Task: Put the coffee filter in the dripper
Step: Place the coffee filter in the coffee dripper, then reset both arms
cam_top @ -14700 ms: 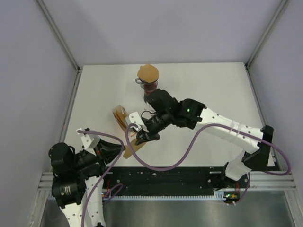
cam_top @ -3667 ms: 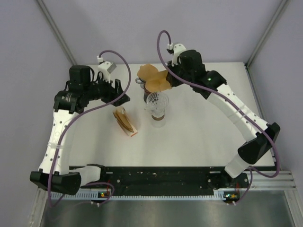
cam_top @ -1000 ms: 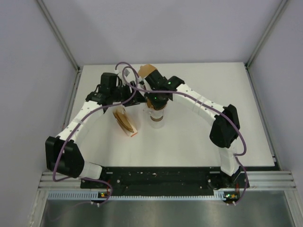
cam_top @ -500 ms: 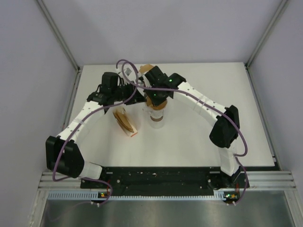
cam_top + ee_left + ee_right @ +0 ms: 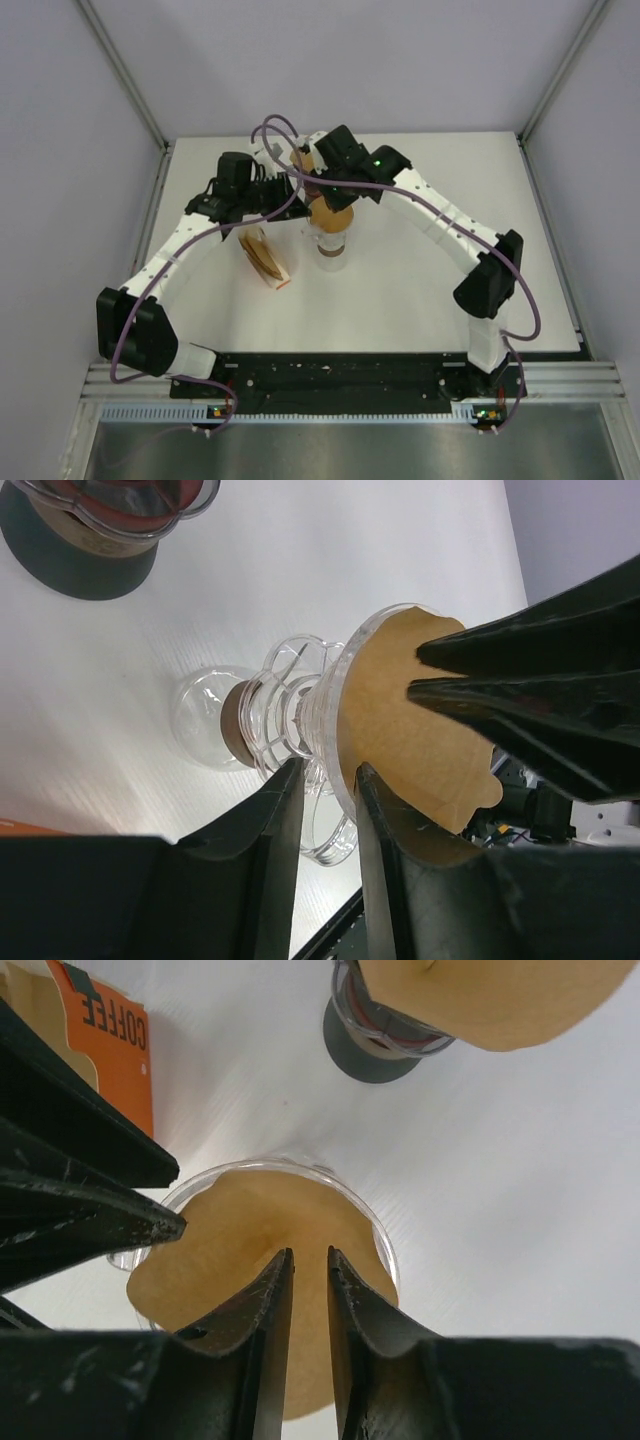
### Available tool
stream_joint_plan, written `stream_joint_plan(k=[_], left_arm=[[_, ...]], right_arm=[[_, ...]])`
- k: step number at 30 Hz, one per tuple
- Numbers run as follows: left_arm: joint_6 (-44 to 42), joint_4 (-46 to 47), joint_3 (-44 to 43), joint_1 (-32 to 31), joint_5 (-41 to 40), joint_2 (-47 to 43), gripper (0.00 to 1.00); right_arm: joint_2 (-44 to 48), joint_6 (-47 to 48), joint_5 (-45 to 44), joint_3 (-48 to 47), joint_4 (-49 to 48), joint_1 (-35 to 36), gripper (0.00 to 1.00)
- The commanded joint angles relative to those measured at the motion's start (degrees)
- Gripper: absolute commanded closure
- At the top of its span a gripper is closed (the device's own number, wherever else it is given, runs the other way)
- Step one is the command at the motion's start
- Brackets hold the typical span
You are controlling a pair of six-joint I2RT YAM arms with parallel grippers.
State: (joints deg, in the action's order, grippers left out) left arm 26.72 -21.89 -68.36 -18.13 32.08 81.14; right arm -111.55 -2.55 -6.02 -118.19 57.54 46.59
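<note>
The clear plastic dripper (image 5: pixel 331 240) stands on a small glass mid-table, with a brown paper coffee filter (image 5: pixel 332 215) sitting inside its cone. In the left wrist view my left gripper (image 5: pixel 327 780) is slightly open around the top rim of the dripper (image 5: pixel 300 705), and the filter (image 5: pixel 400 730) fills the cone. My right gripper (image 5: pixel 308 1254) hovers just above the middle of the filter (image 5: pixel 230 1240). Its jaws are a narrow gap apart with nothing between them. In the top view the left gripper (image 5: pixel 296 210) is at the dripper's left and the right gripper (image 5: pixel 322 193) is behind it.
A second, dark-based dripper with a brown filter on top (image 5: pixel 305 160) stands just behind, and shows in the right wrist view (image 5: pixel 480 1000). An orange pack of coffee filters (image 5: pixel 265 256) lies left of the dripper. Both arms crowd over the table's far middle.
My right gripper has lifted up and back off the dripper, leaving the filter sitting in the cone. My left gripper stays on the dripper.
</note>
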Motion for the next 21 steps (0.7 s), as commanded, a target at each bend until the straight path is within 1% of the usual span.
stream_joint_plan(k=[1, 6, 8, 11, 15, 19, 21], left_arm=[[-2.6, -1.8, -3.3, -0.3, -0.9, -1.2, 0.66], [-2.7, -2.0, -3.6, -0.3, -0.8, -1.4, 0.57], [-3.4, -2.3, -4.2, -0.3, -1.0, -1.5, 0.55], [-3.9, -2.8, -4.7, -0.3, -1.5, -1.5, 0.55], [-4.8, -3.6, -5.5, -0.3, -1.9, -2.0, 0.50], [-6.9, -4.9, -7.9, -0.2, -3.1, -2.4, 0.41], [-7.9, -5.4, -8.8, -0.1, -3.9, -2.7, 0.34]], right_arm=[[9.1, 1.0, -1.4, -3.4, -0.8, -1.2, 0.78], [14.7, 0.8, -3.6, 0.2, -2.4, -4.0, 0.70], [18.0, 0.6, -3.3, 3.0, -4.0, -6.1, 0.68], [21.4, -0.2, -0.4, 6.9, -6.6, -8.4, 0.67], [23.7, 0.0, -0.9, 9.3, -6.9, -9.9, 0.59], [25.9, -0.2, 1.1, 13.2, -8.2, -14.6, 0.48], [27.8, -0.5, 1.7, 16.9, -11.0, -17.7, 0.40]])
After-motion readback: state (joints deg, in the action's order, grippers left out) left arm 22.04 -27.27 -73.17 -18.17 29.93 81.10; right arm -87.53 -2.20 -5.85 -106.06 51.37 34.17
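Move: Just below the right hand is the coffee filter, already in the clear dripper, its middle about 6 cm down and 1 cm back. From that hand the other filter-topped dripper stands some 12 cm ahead, 4 cm left and 10 cm lower. The filter pack lies about 17 cm left, 2 cm back and 18 cm down. From the left hand, the filter's middle is 6 cm right, 1 cm back and 4 cm below. Backing out over the filter, the right hand first climbs steeply, then swings to its right, ending about 12 cm right and 11 cm higher, clear of the dripper. Its wrist tilts some 20 degrees, bringing the fingertips forward and up, while the fingers open. The left hand lingers beside the rim, spreading its fingers and easing up slightly. ##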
